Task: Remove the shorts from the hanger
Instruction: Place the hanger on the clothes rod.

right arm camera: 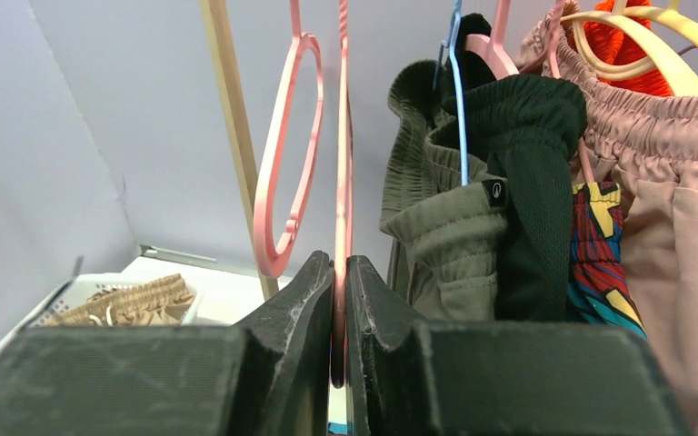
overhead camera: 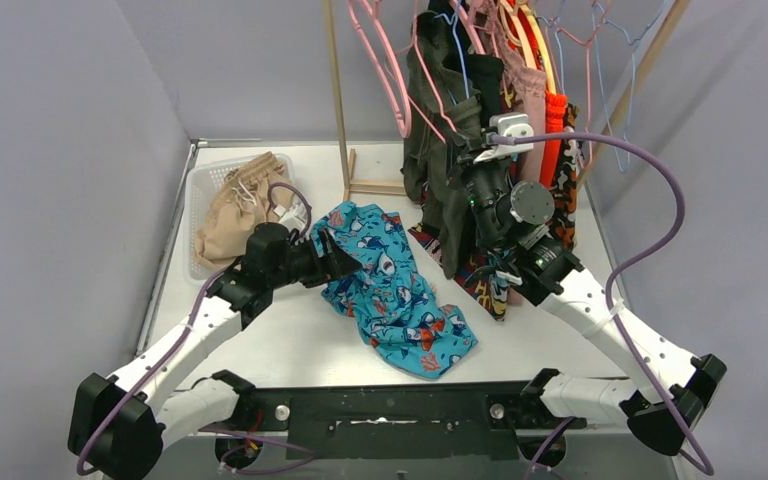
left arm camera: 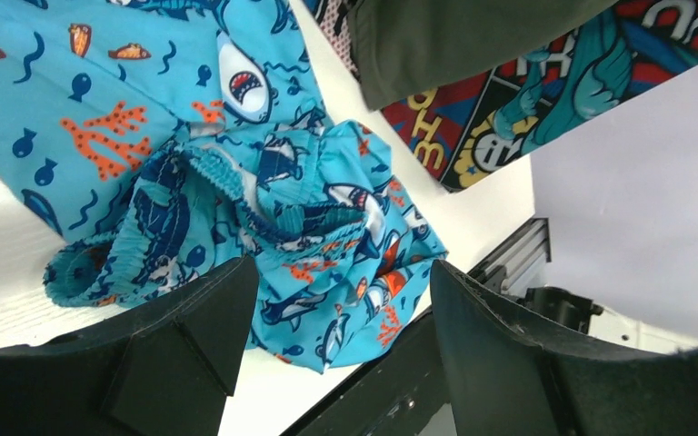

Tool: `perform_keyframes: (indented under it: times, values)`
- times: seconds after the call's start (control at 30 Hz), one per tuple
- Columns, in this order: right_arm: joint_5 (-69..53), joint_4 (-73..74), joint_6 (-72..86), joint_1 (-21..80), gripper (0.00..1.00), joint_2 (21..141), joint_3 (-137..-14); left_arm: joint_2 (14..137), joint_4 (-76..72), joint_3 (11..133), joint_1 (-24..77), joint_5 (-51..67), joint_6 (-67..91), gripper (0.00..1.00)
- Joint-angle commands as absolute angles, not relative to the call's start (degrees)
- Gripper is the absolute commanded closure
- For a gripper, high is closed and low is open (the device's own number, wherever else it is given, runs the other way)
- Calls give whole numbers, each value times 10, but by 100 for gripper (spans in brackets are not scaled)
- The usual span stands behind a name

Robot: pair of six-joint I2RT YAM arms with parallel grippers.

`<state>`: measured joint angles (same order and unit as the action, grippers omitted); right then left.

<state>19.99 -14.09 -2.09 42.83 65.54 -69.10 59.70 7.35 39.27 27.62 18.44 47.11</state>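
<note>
The teal shark-print shorts [overhead camera: 400, 295] lie crumpled on the table, off any hanger. My left gripper [overhead camera: 345, 262] hovers over their left part, open with nothing between its fingers; in the left wrist view the shorts [left arm camera: 264, 182] spread beyond the gripper [left arm camera: 341, 272]. My right gripper [right arm camera: 341, 263] is raised at the rack and shut on the lower edge of a bare pink hanger [right arm camera: 342, 136]. Beside it hang olive shorts [right arm camera: 445, 236], black shorts [right arm camera: 532, 182], comic-print shorts [right arm camera: 595, 245], dusty pink shorts [right arm camera: 682, 182] and orange shorts [right arm camera: 613, 36]. From above, the right gripper [overhead camera: 460, 140] sits against the olive shorts [overhead camera: 430, 120].
A white basket [overhead camera: 200, 180] at the back left holds tan shorts [overhead camera: 240, 205]. The wooden rack post [overhead camera: 337, 100] stands behind the teal shorts, with another bare pink hanger [right arm camera: 286, 163] near it. Grey walls close in left, right and back.
</note>
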Motion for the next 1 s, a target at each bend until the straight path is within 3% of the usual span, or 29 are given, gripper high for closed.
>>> perform_keyframes:
  times: [0.0,0.33,0.77,0.9,0.97]
  values:
    - [182,-210,4,428,100,621,-684,591,98,424,283,179,412,31]
    - [173,-236,-16,433,100,612,-702,603,81,420,293,181,418,31]
    - [175,-171,16,369,100,763,-876,643,134,467,362,117,381,30]
    - [134,-139,57,368,99,758,-834,645,135,468,367,119,382,29]
    - [94,-126,81,367,93,753,-811,642,127,461,367,131,386,28]
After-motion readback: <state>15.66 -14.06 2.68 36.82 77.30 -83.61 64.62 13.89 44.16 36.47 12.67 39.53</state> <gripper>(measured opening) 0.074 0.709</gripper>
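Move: My right hand holds the bare pink hanger by its lower corner; the free spot on the clothes rod lies about 16 cm ahead of it, 5 cm left and 20 cm above. The thick pink hanger hangs 9 cm left and 10 ahead, the blue hanger with the olive shorts 14 cm ahead and 1 left. From my left hand, the shark shorts lie 7 cm right, 1 cm back, 16 below; the basket stands 24 cm left and 13 farther out. I draw my right hand back some 2 cm while lifting, then push it about 7 cm forward towards the rod, between the thick pink hanger and the blue one, easing down 1 cm at the end. The shut fingers keep their pinch and tip up slightly before levelling again. My open left hand eases about 4 cm right, back and down towards the shark shorts, without touching them. ##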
